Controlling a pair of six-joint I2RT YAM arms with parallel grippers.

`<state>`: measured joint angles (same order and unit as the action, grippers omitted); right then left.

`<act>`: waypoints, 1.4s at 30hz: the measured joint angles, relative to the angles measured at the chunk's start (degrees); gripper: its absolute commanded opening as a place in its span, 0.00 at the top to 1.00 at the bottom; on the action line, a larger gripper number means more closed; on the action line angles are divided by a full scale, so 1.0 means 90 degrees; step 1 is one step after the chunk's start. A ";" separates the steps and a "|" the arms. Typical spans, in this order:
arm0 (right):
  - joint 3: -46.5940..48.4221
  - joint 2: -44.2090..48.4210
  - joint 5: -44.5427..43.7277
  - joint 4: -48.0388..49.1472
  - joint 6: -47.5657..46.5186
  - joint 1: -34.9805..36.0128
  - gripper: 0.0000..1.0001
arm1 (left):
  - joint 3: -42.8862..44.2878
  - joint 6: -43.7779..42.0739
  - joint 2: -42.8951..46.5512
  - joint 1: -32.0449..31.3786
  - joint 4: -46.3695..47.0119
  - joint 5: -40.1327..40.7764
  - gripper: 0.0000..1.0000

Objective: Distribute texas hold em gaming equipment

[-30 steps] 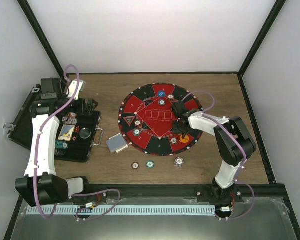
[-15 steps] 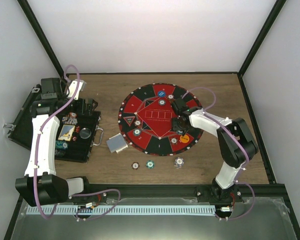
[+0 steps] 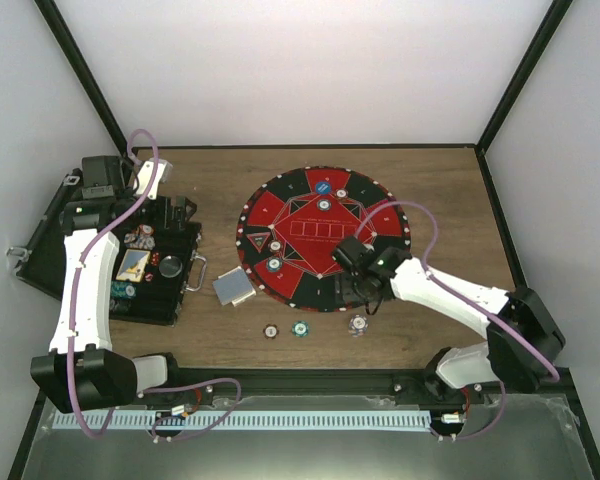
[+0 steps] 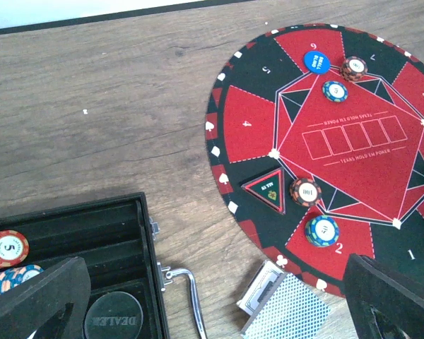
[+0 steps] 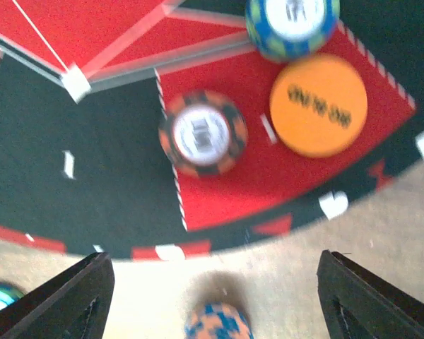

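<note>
The round red-and-black mat (image 3: 298,232) carries several striped poker chips (image 4: 306,191), a blue disc (image 4: 316,61) and an orange disc (image 5: 318,106). My right gripper (image 5: 219,304) is open and empty over the mat's near rim (image 3: 368,288). An orange-and-blue chip (image 5: 215,326) lies on the wood under it, and another chip (image 5: 203,132) sits beside the orange disc. Three chips (image 3: 300,328) lie on the wood in front of the mat. A grey-backed card deck (image 4: 290,307) rests left of the mat. My left gripper (image 4: 212,311) hangs open above the case edge (image 3: 177,216).
The black hinged case (image 3: 150,275) lies open at the left with chips (image 4: 7,248) and a black dealer disc (image 4: 113,321) inside; its metal handle (image 4: 187,296) points at the deck. Black frame posts and white walls close in the table.
My right gripper has pulled back from the mat's right sector to its near rim and opened wide. The orange disc stays on the mat. The left arm has not moved.
</note>
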<state>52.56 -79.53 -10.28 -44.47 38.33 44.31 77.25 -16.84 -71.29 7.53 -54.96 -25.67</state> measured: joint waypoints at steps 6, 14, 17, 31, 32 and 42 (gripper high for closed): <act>-0.0578 0.0481 0.0226 -0.0510 0.0692 0.0478 0.19 | 0.0000 0.0036 0.0000 0.0000 0.0002 -0.0063 0.00; -0.0835 0.0483 0.0442 -0.0600 0.1117 0.0957 0.23 | 0.0000 0.0041 0.0000 0.0000 0.0036 -0.0083 0.00; -0.0843 0.0442 0.0466 -0.0588 0.1188 0.0991 0.27 | 0.0000 0.0041 0.0000 0.0000 0.0046 -0.0083 0.00; -0.0913 0.0255 0.0471 -0.0527 0.1229 0.1010 0.44 | 0.0000 0.0041 0.0000 0.0000 0.0049 -0.0083 0.00; -0.0933 0.0255 0.0471 -0.0525 0.1226 0.1010 0.44 | 0.0000 0.0041 0.0000 0.0000 0.0049 -0.0080 0.00; -0.0969 0.0233 0.0469 -0.0486 0.1197 0.1020 0.60 | 0.0000 0.0041 0.0000 0.0000 0.0051 -0.0073 0.00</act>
<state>43.83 -77.43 -6.07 -48.84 49.10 53.49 77.25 -16.47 -71.29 7.53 -54.50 -26.33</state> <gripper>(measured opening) 0.461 0.999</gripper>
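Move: The near chip stack, blue and orange, stands on the bare wood about 8 cm back from the right hand, 1 cm to its right and some 5 cm below. The green chip stack is roughly 14 cm left of it and 1 cm nearer the base. On the mat, about 7 cm below the hand, the brown chips lie 4 cm ahead and 2 cm left, the orange button 5 cm ahead and 3 cm right. From the left hand the near chip stack is some 18 cm back, 40 cm right and 25 cm below. The near chip stack gets the right gripper brought over it: the hand sweeps back off the mat's near edge about 8 cm while sinking some 3 cm, its fingertips swinging about 10 degrees towards the base, then slows and eases down another centimetre. Starting wide open, the fingers close to about half, one either side of the stack near its top. ##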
